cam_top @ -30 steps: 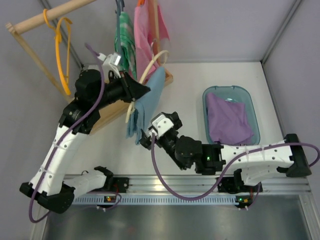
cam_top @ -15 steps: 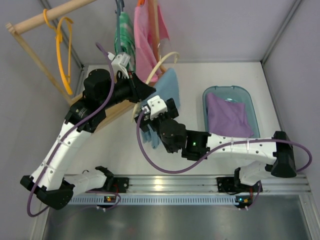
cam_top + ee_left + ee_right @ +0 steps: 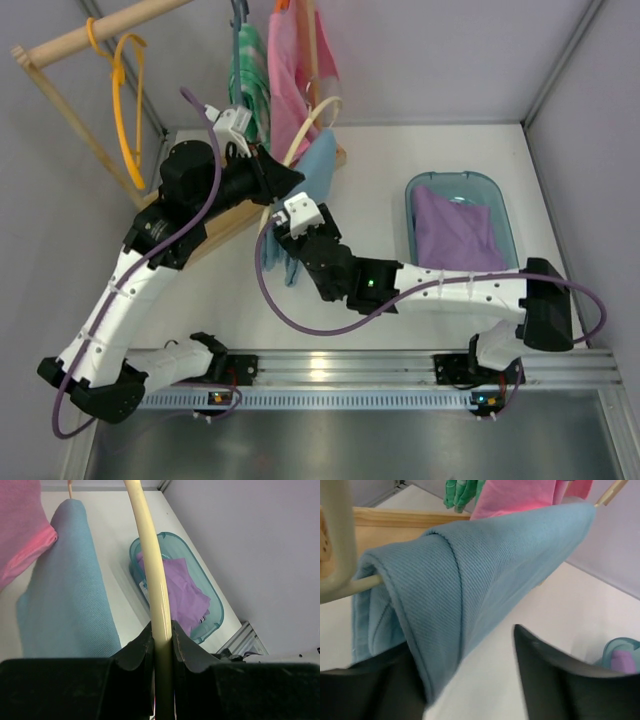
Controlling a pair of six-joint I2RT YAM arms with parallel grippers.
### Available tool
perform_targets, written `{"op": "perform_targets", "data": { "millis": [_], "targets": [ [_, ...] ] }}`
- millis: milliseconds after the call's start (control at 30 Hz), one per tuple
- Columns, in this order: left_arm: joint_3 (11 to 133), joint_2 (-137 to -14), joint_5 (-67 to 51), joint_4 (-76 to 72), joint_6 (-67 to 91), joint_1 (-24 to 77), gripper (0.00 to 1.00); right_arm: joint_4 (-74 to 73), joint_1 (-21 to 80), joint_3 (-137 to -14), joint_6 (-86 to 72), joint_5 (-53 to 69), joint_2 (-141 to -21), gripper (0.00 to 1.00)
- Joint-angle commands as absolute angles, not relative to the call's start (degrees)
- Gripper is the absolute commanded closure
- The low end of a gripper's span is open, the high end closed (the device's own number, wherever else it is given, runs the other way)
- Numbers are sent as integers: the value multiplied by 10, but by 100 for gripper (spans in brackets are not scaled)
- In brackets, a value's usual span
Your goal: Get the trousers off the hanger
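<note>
The light blue trousers (image 3: 318,165) hang folded over the bar of the cream hanger (image 3: 310,120). My left gripper (image 3: 285,182) is shut on the hanger's curved frame (image 3: 152,570), which runs straight up between the fingers (image 3: 162,637). The trousers (image 3: 70,590) hang to its left. My right gripper (image 3: 281,232) is open at the trousers' lower folded edge (image 3: 485,565). The cloth lies against the left finger, and the right finger (image 3: 545,675) stands apart from it across a gap (image 3: 465,650). The hanger's corner (image 3: 340,540) shows at the left.
A pink garment (image 3: 295,60) and a green patterned one (image 3: 250,70) hang just behind. A yellow-orange hanger (image 3: 125,90) hangs on the wooden rod (image 3: 100,30). The rack's wooden base (image 3: 215,225) lies under my left arm. A teal bin (image 3: 505,210) at the right holds purple cloth (image 3: 455,235).
My right arm has reached left and farther in, bringing its gripper around the trousers' lower edge, jaws narrowing. The left gripper, still holding the hanger, shifted slightly.
</note>
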State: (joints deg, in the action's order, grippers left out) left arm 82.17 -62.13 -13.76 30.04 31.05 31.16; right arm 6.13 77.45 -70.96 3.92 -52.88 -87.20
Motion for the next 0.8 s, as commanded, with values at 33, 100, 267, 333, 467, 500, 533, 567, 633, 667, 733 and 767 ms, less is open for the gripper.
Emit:
{"op": "perform_targets", "data": {
  "millis": [33, 100, 267, 333, 467, 500, 533, 567, 633, 667, 733, 767],
  "targets": [
    [840, -568, -140, 150, 294, 313, 100, 88, 750, -724, 43, -547, -881, 52],
    [833, -559, -141, 150, 296, 313, 100, 120, 744, -714, 52, -549, -869, 63],
    [811, -543, -128, 150, 291, 313, 100, 180, 722, -663, 59, -548, -810, 100],
    [801, -538, -112, 151, 281, 313, 100, 185, 717, -651, 63, -545, -787, 100],
    [788, -540, -101, 151, 275, 313, 100, 181, 714, -647, 90, -541, -726, 100],
    [787, -541, -96, 152, 272, 313, 100, 179, 713, -649, 92, -541, -718, 100],
    [784, -543, -86, 152, 267, 313, 100, 178, 712, -653, 95, -538, -710, 100],
    [777, -544, -64, 152, 264, 313, 100, 177, 711, -657, 101, -534, -698, 100],
    [769, -551, -48, 152, 255, 313, 100, 166, 710, -678, 110, -532, -689, 100],
    [761, -553, -42, 152, 254, 313, 100, 164, 710, -686, 119, -533, -683, 100],
    [750, -560, -28, 152, 254, 313, 100, 163, 710, -715, 142, -535, -678, 100],
    [747, -562, -18, 151, 256, 313, 100, 165, 710, -727, 151, -539, -674, 100]
  ]
}}
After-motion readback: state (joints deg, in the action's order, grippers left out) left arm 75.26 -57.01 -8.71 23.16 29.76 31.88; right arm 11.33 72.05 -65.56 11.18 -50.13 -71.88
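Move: The blue trousers hang with their near end already between the right hand's open fingers, their middle about 6 cm ahead and 2 cm right, at its height. The pale yellow hanger's middle is some 5 cm ahead of that hand, 1 cm left and 5 cm up; the pink cloth roughly 18 cm ahead, straight on and level. From the left hand, the trousers' middle is about 4 cm ahead, 4 cm right and 7 cm below. Right fingers pinch the trousers' near end, then pull it about 11 cm up and rightward; left keeps the hanger. ##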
